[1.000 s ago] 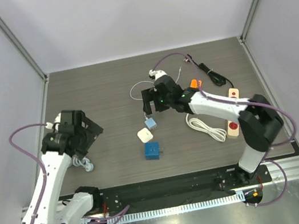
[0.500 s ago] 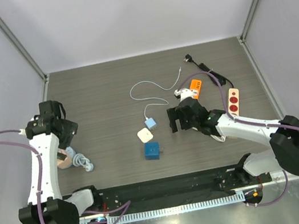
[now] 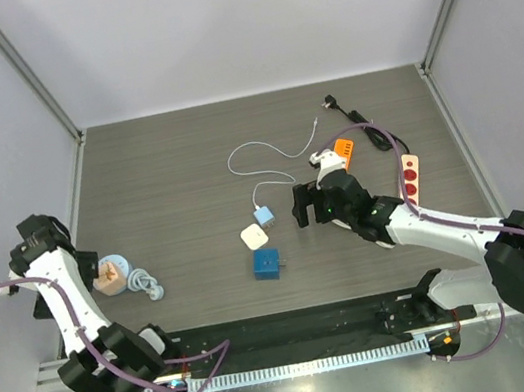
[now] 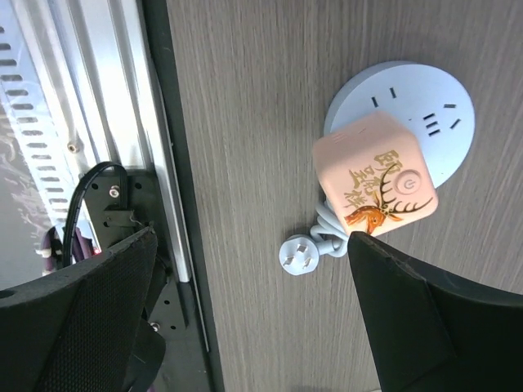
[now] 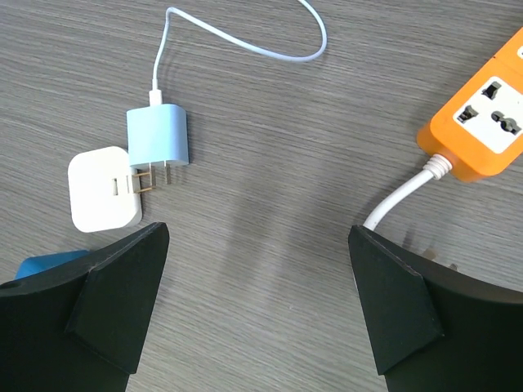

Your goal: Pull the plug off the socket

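Observation:
A light blue plug (image 5: 157,135) on a thin white cable lies mid-table, its brass prongs bare. The prong tips rest against the edge of a white cube socket (image 5: 101,188); the pair also shows from above, plug (image 3: 264,215) and socket (image 3: 254,235). My right gripper (image 5: 257,310) hovers open and empty to their right (image 3: 312,205). At far left, a pink cube adapter (image 4: 374,171) sits on a round pale blue socket (image 4: 425,98). My left gripper (image 4: 253,327) is open, raised high near the table's left edge (image 3: 42,245), holding nothing.
A pale blue three-pin plug (image 4: 296,255) with coiled cord lies beside the round socket. A dark blue cube (image 3: 266,263) sits near the white socket. An orange power strip (image 3: 342,148), a beige strip (image 3: 409,178) and a black cable (image 3: 361,123) occupy the right side. The front rail (image 4: 122,122) runs close by.
My left arm has swung away to the table's left edge, uncovering the pink adapter. My right gripper has drawn back from above the light blue plug toward the near right. The plug and sockets stayed put.

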You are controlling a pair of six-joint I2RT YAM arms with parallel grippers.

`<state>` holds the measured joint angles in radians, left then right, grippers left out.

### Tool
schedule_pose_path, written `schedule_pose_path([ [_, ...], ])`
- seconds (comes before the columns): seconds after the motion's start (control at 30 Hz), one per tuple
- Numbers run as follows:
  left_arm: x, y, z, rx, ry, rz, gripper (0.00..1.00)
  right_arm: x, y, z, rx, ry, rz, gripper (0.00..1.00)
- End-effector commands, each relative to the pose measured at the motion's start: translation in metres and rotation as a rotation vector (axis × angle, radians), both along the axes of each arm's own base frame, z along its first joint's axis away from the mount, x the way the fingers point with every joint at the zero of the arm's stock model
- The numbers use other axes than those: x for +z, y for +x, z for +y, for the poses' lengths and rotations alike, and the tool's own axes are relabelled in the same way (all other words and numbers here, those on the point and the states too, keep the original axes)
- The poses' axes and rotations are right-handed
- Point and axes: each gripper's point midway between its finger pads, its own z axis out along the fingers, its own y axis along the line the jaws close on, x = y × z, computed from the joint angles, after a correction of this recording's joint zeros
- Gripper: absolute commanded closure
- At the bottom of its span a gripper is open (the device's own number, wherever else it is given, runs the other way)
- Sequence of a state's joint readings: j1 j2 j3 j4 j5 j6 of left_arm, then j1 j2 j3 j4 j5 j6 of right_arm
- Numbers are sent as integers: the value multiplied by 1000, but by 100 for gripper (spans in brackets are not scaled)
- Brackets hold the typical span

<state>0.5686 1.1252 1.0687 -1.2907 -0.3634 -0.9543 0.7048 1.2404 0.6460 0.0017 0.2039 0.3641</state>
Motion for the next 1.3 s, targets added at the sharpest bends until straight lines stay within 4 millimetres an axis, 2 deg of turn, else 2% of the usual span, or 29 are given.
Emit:
schedule_pose_path([
  [0.0,-10,2,0,9,-50,-11,0,26,6,2,-3,53,-89,3],
  [0.03,-16,-1,0,35,-68,-11,0,28,5,1,-7,59,-96,3],
  [0.23,-36,14,-2,77,-135,-49,0,29,4,0,-1,62,-99,4],
  [0.4,-35,28,7,85,-103,-98,0,30,2,3,10,72,-96,4],
  [0.67,-28,49,11,92,-110,-191,0,30,2,1,8,70,-101,4],
  [1.0,-60,67,5,136,-236,-161,0,27,3,1,5,61,-96,4],
  [1.13,-57,69,17,137,-184,-158,0,26,3,1,5,59,-95,4],
  [1.27,-60,70,20,131,-169,-157,2,26,3,1,8,59,-93,4],
])
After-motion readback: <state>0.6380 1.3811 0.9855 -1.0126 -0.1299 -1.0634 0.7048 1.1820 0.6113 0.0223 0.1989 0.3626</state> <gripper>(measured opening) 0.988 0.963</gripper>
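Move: The pink deer cube lies about 6 cm ahead of the open left hand, some 5 cm to its right and 12 cm below. The round white socket sits against it, roughly 3 cm farther out. The coiled white cord is about 5 cm ahead and 11 cm right of the left hand. From the idle right hand the cube is about 46 cm left, 9 cm back and 8 cm below. The left hand sinks about 7 cm and reaches 6 cm forward towards the pink deer cube, fingers staying wide open. ##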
